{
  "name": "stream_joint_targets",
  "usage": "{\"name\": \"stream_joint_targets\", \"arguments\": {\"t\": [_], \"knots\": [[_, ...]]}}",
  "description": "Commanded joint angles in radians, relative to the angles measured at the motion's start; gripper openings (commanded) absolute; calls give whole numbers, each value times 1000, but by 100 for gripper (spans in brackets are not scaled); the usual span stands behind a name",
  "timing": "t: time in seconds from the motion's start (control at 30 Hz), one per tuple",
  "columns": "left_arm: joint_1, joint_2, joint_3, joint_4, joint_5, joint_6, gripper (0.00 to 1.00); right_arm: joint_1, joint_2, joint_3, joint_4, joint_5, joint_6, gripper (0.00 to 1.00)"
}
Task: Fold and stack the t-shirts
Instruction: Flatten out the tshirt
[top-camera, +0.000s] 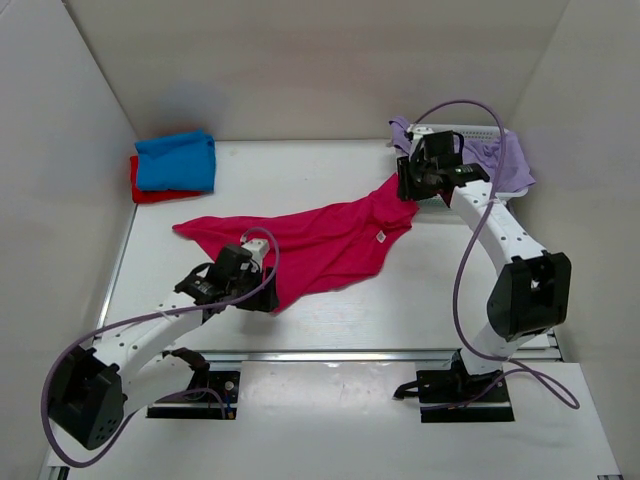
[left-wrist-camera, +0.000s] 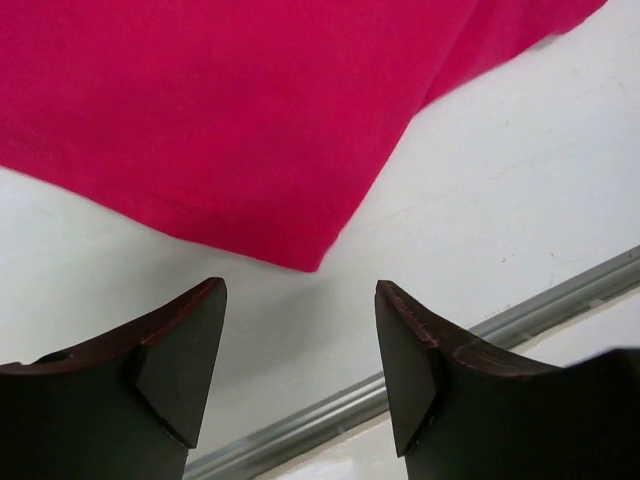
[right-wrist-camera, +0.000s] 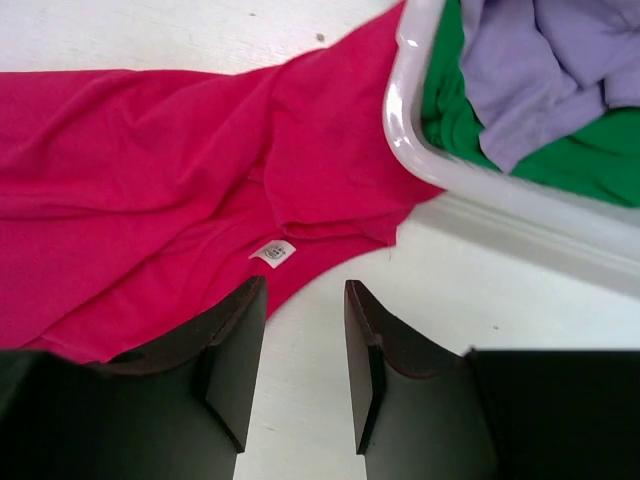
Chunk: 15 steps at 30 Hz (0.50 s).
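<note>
A crimson-pink t-shirt (top-camera: 320, 240) lies spread and wrinkled across the middle of the table. Its small white neck label (right-wrist-camera: 273, 252) faces up. My left gripper (top-camera: 262, 298) hovers at the shirt's near corner (left-wrist-camera: 310, 262). In the left wrist view that gripper (left-wrist-camera: 300, 288) stands open, with only bare table between its fingers. My right gripper (top-camera: 408, 190) is at the shirt's far right end beside the basket. In the right wrist view it (right-wrist-camera: 304, 286) is open by a narrow gap and holds nothing. A folded blue t-shirt (top-camera: 177, 160) rests on a red one (top-camera: 150, 193) at the back left.
A white basket (top-camera: 482, 131) stands at the back right with lilac cloth (right-wrist-camera: 540, 70) and green cloth (right-wrist-camera: 580, 165) in it. One end of the pink shirt touches its rim (right-wrist-camera: 398, 120). A metal rail (left-wrist-camera: 420, 375) runs along the table's near edge.
</note>
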Motion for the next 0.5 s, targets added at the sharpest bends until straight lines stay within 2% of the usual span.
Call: {"name": "stream_joint_targets", "arguments": {"t": [0.0, 0.2, 0.3, 0.47], "knots": [[-21, -26, -59, 90, 40, -170, 72, -18, -62, -57, 81, -2, 35, 35], [-90, 46, -54, 78, -50, -212, 72, -27, -76, -127, 110, -16, 44, 35], [-80, 42, -91, 179, -55, -250, 71, -35, -82, -164, 128, -16, 45, 34], [-115, 141, -57, 225, -138, -259, 67, -50, -98, -199, 139, -25, 50, 34]]}}
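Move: The red t-shirt's near corner lies just ahead of the left hand, about 1 cm out, 2 cm to its right and 5 cm below. The metal rail runs some 10 cm behind that hand. From the right hand, the shirt's white tag is level, about 4 cm to the left and 18 cm below. The basket's middle is roughly 14 cm ahead of the right hand and 16 cm to its right, about 12 cm below. The t-shirt's near corner comes between the left hand's open fingertips as that hand sinks about 3 cm, easing back and then partly forward again, while drifting right and turning slightly counter-clockwise; one finger seems to touch the hem. The empty right hand, its opening unchanged, descends about 5 cm towards the tagged end, also drawing back and slightly right, still clear of the cloth. ##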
